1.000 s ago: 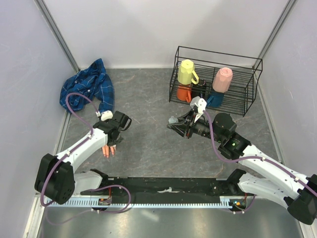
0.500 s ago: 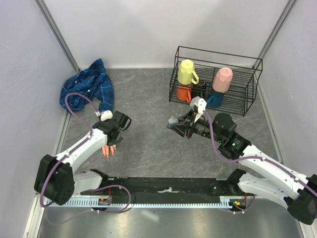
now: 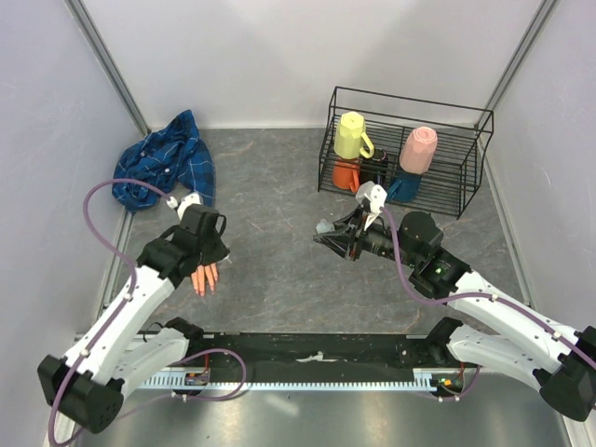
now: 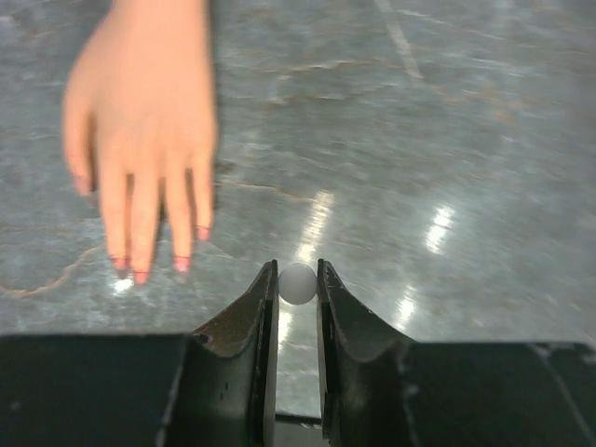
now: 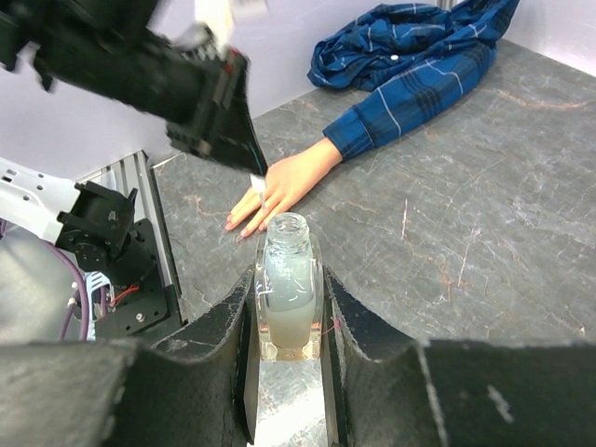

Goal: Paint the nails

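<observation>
The pale mannequin hand (image 3: 205, 278) lies flat on the grey table, its wrist in a blue plaid sleeve (image 5: 372, 130). Its nails (image 4: 140, 277) show pink at the fingertips. My left gripper (image 4: 298, 276) is shut on a small white brush cap (image 4: 298, 284) and hovers just off the fingertips. From the right wrist view, its thin brush (image 5: 262, 199) points down over the hand (image 5: 279, 184). My right gripper (image 5: 289, 275) is shut on an uncapped clear bottle (image 5: 287, 289) of milky polish, held mid-table (image 3: 326, 230).
A black wire rack (image 3: 466, 116) at the back right holds a yellow cup (image 3: 351, 135), a pink cup (image 3: 418, 149) and other cups. The rest of the plaid shirt (image 3: 163, 163) is bunched at the back left by the wall.
My left arm has risen, carrying the gripper and cap upward. More of the hand's fingers show. The right arm and bottle have not moved.
</observation>
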Controlling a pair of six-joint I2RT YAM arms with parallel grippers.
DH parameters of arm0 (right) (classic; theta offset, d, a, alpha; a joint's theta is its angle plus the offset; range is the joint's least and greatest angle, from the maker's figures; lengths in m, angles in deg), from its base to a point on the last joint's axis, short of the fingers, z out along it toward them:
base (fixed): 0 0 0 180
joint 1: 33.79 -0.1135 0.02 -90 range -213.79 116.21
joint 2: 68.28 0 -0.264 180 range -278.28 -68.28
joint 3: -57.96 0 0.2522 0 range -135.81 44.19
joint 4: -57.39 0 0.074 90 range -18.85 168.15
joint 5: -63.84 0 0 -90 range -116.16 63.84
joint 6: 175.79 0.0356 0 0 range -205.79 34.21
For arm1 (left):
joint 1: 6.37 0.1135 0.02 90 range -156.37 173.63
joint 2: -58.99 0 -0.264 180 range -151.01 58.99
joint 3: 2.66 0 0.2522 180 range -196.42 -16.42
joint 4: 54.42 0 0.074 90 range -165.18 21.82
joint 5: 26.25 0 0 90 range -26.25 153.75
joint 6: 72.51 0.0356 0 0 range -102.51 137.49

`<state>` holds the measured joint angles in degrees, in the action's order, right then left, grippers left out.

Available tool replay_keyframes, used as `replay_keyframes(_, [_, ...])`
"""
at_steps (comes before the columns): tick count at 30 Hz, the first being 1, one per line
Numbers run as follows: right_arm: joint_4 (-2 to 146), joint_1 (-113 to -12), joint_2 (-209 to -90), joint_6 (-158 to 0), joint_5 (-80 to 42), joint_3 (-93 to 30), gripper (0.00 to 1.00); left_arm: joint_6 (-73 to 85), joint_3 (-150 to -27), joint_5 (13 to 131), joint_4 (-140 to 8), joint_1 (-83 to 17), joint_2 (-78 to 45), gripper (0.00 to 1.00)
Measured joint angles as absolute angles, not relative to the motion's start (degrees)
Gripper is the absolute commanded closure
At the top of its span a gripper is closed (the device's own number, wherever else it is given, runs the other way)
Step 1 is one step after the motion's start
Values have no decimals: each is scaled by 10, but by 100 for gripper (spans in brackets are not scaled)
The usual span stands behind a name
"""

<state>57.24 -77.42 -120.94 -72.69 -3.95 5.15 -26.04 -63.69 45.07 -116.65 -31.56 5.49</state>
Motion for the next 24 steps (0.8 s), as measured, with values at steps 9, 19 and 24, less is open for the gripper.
replay_keyframes(9, [623,-774,-1237,-737,-25,19,100,-146,-732,649,-1074,-315,125,98])
replay_keyframes(19, [678,-774,-1264,-752,-8,-44,100,-56,-880,856,-1014,-315,31,98])
replay_keyframes(24, [700,-774,-1274,-757,11,-53,100,-42,-890,942,-1005,-315,20,98])
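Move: The polish bottle, held upright in my right fingers, is about 24 cm to the right of my left hand, 2 cm back and 15 cm higher; it sits right at my right hand's own point. The false hand's nails lie some 3 cm back, 5 cm left and 13 cm below my left hand. From that same hand, the plaid cuff is around 14 cm ahead, 6 cm left, 11 cm down; the orange mug is roughly 24 cm ahead, 29 cm right, 9 cm down. Still pinching the brush cap, my left hand climbs about 22 cm away from the nails while swinging some 14 cm right towards the bottle, slowing as it gets above the bottle's height. On the way its wrist turns about 50 degrees clockwise and its fingers tip up towards level. My right hand keeps its grip on the bottle, easing a centimetre or two left. ##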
